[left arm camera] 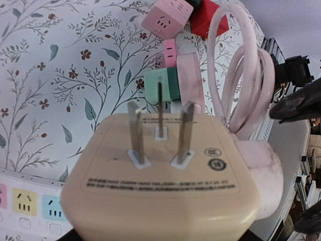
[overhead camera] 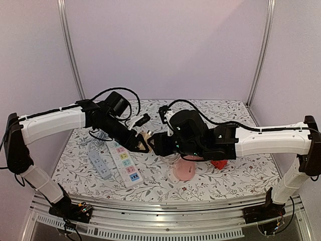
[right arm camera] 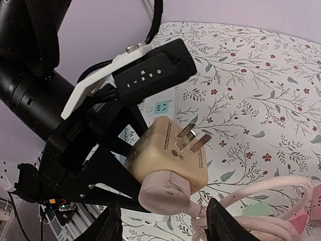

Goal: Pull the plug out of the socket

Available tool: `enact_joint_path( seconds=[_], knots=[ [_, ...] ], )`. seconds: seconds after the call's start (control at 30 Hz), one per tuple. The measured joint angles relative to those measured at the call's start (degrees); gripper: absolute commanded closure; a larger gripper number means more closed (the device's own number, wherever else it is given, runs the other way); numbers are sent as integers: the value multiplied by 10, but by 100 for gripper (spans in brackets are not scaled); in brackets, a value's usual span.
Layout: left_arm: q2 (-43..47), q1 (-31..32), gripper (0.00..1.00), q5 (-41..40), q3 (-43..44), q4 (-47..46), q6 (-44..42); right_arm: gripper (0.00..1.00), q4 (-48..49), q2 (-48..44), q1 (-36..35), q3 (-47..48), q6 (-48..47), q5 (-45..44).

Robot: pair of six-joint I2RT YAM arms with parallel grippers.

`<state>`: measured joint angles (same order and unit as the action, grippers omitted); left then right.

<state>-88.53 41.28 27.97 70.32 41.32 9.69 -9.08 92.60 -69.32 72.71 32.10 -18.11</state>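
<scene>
A beige cube socket [right arm camera: 165, 145] with three bare prongs hangs above the table, and my left gripper [overhead camera: 139, 142] is shut on it. A pale pink plug [right arm camera: 168, 193] sits pushed into one side of the cube. Its pink cable [left arm camera: 246, 75] runs off in loops. In the left wrist view the socket [left arm camera: 165, 191] fills the lower frame and hides my left fingers. My right gripper [right arm camera: 165, 217] is open, with one finger [right arm camera: 111, 226] on each side of the plug and a gap to each.
A white power strip [overhead camera: 125, 163] with coloured outlets and a grey strip [overhead camera: 99, 163] lie at the front left. A pink cube [left arm camera: 165, 17], a red cube [left arm camera: 208, 20] and a green block [left arm camera: 163, 85] sit beyond the cable coil.
</scene>
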Motion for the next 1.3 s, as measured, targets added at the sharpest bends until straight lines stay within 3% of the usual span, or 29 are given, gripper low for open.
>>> enact_joint_path(
  seconds=[0.23,0.8,1.1,1.3],
  knots=[
    [0,8,90,-1,0,0,0,50,-1,12,13,0,9,8],
    [0,10,91,-15,-1,7,-3,45,-5,50,20,29,1,52],
    [0,10,93,-17,-9,9,-5,59,-5,59,18,30,6,62],
    [9,10,93,-22,-17,6,-2,75,-4,61,17,32,17,66]
  ],
)
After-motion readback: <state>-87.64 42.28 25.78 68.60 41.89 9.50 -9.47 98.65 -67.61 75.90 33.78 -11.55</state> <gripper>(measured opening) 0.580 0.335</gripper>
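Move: The white plug, still in the beige adapter that the left hand holds, lies about 3 cm left of the right hand, 2 cm ahead and 3 cm below. From the same hand the adapter sits some 5 cm ahead and 4 cm left, 2 cm lower. The colored power strip lies roughly level ahead, 15 cm left, 17 cm down. From the left hand the plug is about 4 cm back, 3 cm right and slightly higher. The open right fingers come around the white plug and, once there, close on its two sides to pinch it. The right hand gets there by sinking about 3 cm, with a small forward start that is then taken back while it shifts some 2 cm left, tipping only slightly. The left hand keeps its grip on the beige adapter, easing about 1 cm down and slightly back. ##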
